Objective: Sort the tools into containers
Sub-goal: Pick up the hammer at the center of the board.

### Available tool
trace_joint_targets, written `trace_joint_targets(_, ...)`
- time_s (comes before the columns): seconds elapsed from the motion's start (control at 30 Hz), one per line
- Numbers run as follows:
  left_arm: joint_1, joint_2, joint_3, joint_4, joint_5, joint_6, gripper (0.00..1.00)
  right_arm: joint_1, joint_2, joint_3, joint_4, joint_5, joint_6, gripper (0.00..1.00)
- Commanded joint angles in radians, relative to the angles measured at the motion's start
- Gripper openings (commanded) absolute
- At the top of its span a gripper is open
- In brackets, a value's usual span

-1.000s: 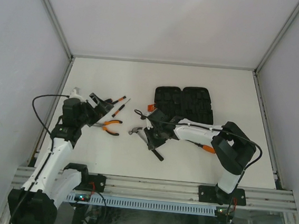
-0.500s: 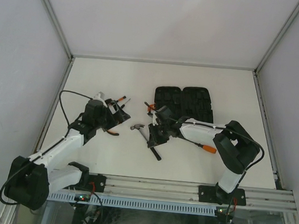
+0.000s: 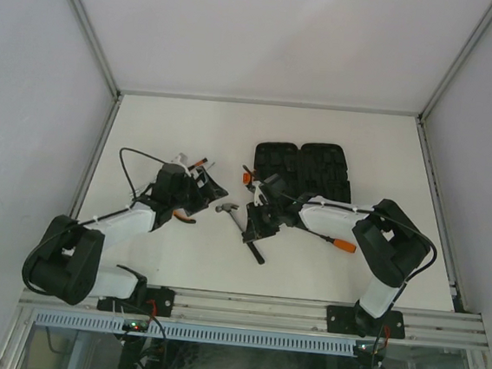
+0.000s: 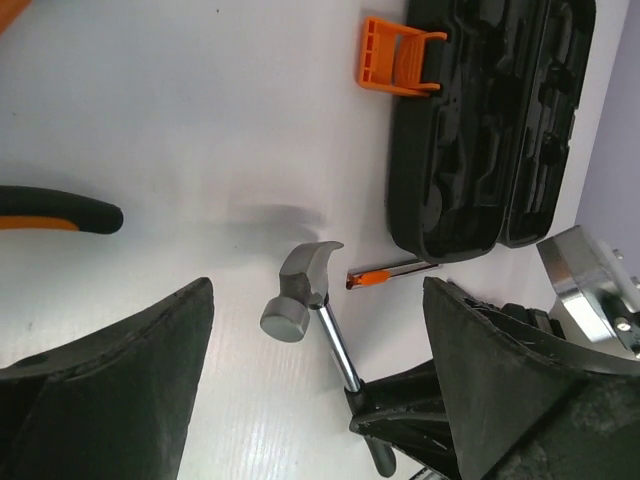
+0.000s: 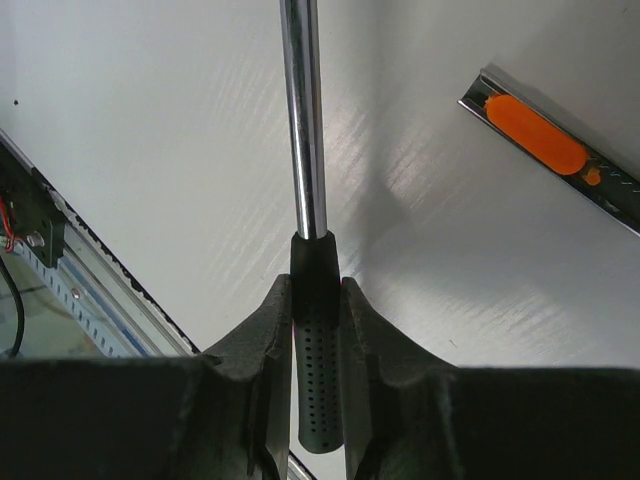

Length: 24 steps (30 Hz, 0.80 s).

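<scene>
The hammer [image 3: 225,209] has a steel head [image 4: 300,292] and a black perforated handle [image 5: 318,380]. My right gripper [image 5: 315,290] is shut on that handle, near where the chrome shaft begins [image 3: 255,226]. The head hangs a little above the table, its shadow apart from it. My left gripper [image 4: 318,300] is open, its wide black fingers [image 4: 120,400] on either side of the hammer head, not touching it [image 3: 206,189]. The black case [image 3: 304,167] lies open behind, orange latch [image 4: 385,55] on its left side. Orange-handled pliers [image 3: 183,219] lie under my left arm.
A slim steel tool with an orange insert [image 5: 540,140] lies on the table by the case's near edge [image 4: 385,275]. Thin screwdrivers [image 3: 197,162] lie behind my left gripper. An orange-handled screwdriver [image 3: 342,244] pokes out below my right arm. White walls enclose the table.
My left arm has swung right and stretched toward the hammer head, its jaws narrowing a little. My right gripper has shifted slightly back with the hammer, still shut on the handle.
</scene>
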Motion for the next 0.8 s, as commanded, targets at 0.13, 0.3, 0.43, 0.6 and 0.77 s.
trace_joint_targets(0.13, -0.011, 0.131, -0.022, 0.222, 0.089, -0.066, 0.81, -0.014, -0.047, 0.003, 0.08, -0.01, 0.035, 0.0)
trace_joint_targets(0.3, -0.016, 0.198, -0.023, 0.297, 0.144, -0.102, 0.69, -0.016, -0.045, 0.003, 0.085, -0.009, 0.039, 0.0)
trace_joint_targets(0.43, -0.022, 0.212, -0.036, 0.316, 0.154, -0.117, 0.63, -0.016, -0.043, 0.003, 0.088, -0.005, 0.042, 0.0)
trace_joint_targets(0.6, -0.023, 0.216, -0.054, 0.324, 0.161, -0.123, 0.54, -0.016, -0.034, 0.003, 0.101, -0.004, 0.05, 0.0)
trace_joint_targets(0.77, -0.026, 0.232, -0.065, 0.348, 0.178, -0.137, 0.44, -0.01, -0.024, 0.019, 0.09, 0.019, 0.044, 0.0)
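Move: The hammer head lies some 5 cm to the left hand's right, about level with it fore and aft and 4 cm lower. The pliers lie about 10 cm left and 3 cm back of that hand, and the middle of the open tool case about 24 cm right and 10 cm ahead, both some 6 to 7 cm lower. From the right hand, which already grips the handle, the head is about 8 cm ahead, 8 cm left and 1 cm higher. The hammer head, held out by the right hand's unchanged pinch on the handle, is what the left hand closes in on: it goes down and right, about 3 cm each way, the sideways part ending first, and rolls some 10 degrees so its left side dips. Its fingers narrow from nearly wide open to about half, tips coming to either side of the head; contact can't be made out. ##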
